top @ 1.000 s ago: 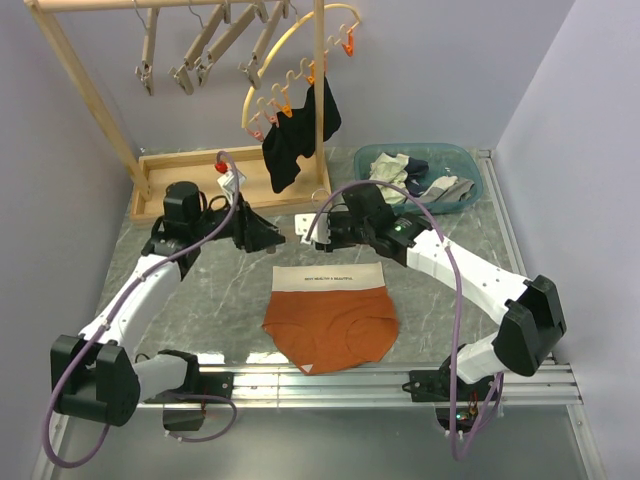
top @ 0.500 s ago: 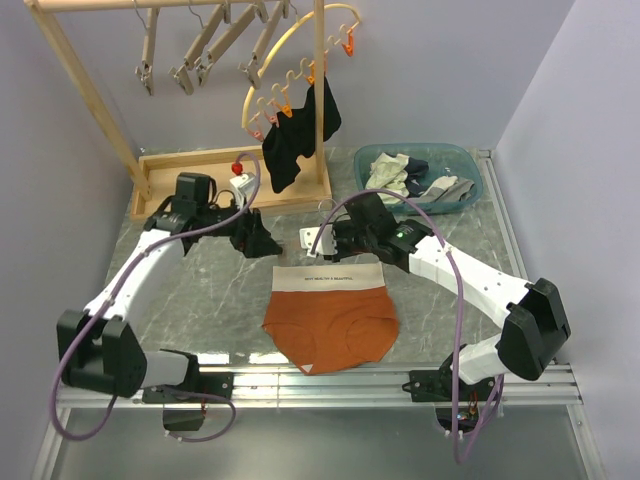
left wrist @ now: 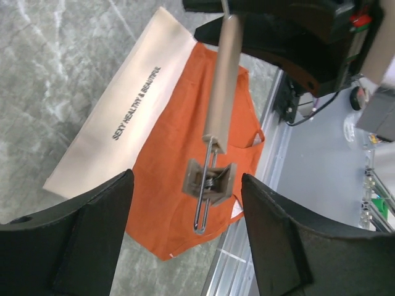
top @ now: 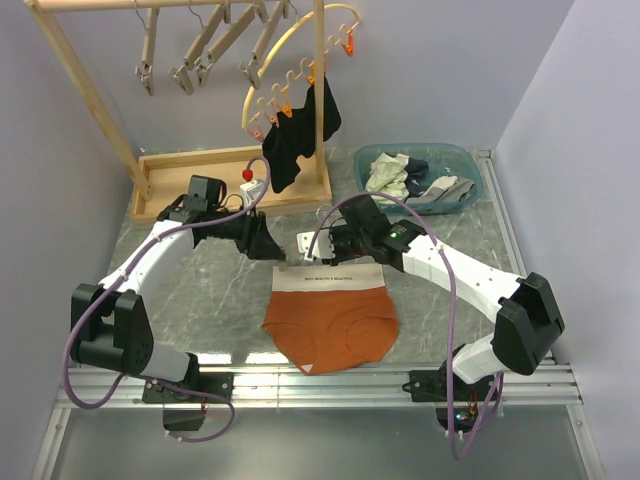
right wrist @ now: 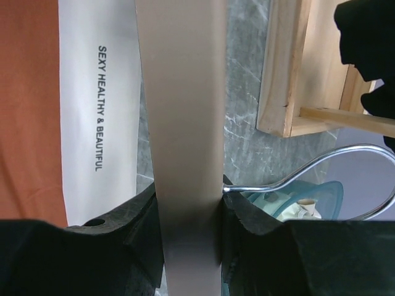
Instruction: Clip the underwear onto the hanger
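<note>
The underwear (top: 331, 318) lies flat on the marble table, rust-orange with its off-white waistband (left wrist: 117, 117) toward the back. My right gripper (right wrist: 188, 228) is shut on the middle of the hanger (right wrist: 181, 111), a pale wooden bar held just above the waistband, its wire hook (right wrist: 321, 161) sticking out to the side. In the left wrist view the bar (left wrist: 222, 80) ends in a metal clip (left wrist: 210, 180) hanging over the orange cloth. My left gripper (left wrist: 188, 237) stands open around that clip's end, and its fingers (left wrist: 92, 234) do not touch it.
At the back left a wooden rack holds spare hangers (top: 190, 60) over its tray base (top: 190, 172). A yellow hoop (top: 300, 75) carries a black garment (top: 295, 140). A teal basin (top: 465, 170) of clothes sits at the back right. An aluminium rail (top: 350, 380) runs along the front edge.
My left gripper has turned a little at the hanger's clip end and its jaws have widened. The right arm has shifted the hanger slightly toward the waistband.
</note>
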Robot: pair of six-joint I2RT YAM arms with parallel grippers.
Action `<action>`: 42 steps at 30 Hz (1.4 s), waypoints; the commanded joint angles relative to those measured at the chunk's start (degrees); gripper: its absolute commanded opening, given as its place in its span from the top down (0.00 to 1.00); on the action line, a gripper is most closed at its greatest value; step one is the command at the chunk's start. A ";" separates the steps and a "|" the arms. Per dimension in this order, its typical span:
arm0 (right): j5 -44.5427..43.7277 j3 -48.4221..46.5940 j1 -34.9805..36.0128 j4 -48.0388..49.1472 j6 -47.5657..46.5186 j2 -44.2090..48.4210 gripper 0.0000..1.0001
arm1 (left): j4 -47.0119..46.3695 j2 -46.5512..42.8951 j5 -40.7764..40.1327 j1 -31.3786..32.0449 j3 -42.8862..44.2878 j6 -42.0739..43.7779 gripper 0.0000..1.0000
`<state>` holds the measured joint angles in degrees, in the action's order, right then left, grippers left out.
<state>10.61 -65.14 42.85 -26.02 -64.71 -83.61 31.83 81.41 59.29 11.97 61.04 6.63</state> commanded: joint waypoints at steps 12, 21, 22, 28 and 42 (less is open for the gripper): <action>-0.06 -0.69 0.92 -0.35 -2.18 0.12 1.00 | -2.57 0.77 4.96 1.13 2.16 -1.45 0.68; -1.47 0.46 1.01 1.41 -1.31 0.38 0.96 | -2.74 2.18 4.96 1.13 2.77 -1.89 1.00; -1.91 0.54 0.92 2.89 -0.60 0.29 0.89 | -2.83 2.53 5.05 1.13 2.77 -1.97 1.00; -2.79 0.02 0.92 4.66 3.98 -0.15 0.45 | -3.63 5.60 5.66 0.25 4.26 -2.50 1.00; -1.21 1.34 0.83 5.63 4.77 -0.58 0.17 | -1.17 4.11 7.07 0.43 5.67 0.30 1.00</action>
<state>8.84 -64.27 43.27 -22.98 -60.51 -83.83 29.91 88.20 63.24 12.23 64.42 4.19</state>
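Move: The hanger's near clip sits almost between the left hand's open fingertips, about 1 cm back and 1 cm to the right, at their height. The hanger bar, pinched at its middle by the right hand, is about 9 cm to the right of the left hand and 3 cm ahead. The underwear's waistband lies some 15 cm lower, about 10 cm right and 3 cm back. From the right hand, the clip is about 9 cm left and 4 cm back. The left hand eases about 1 cm to its right and slightly back and up while its fingers close from wide to about a third open, pinching the hanger's near clip, then, keeping that grip, carries it about 2 cm forward and about 1 cm down over the table. As that forward shift gets going, the right hand stays nearly in place, turning barely 5 degrees clockwise, and opens its fingers wide to let go of the bar. ##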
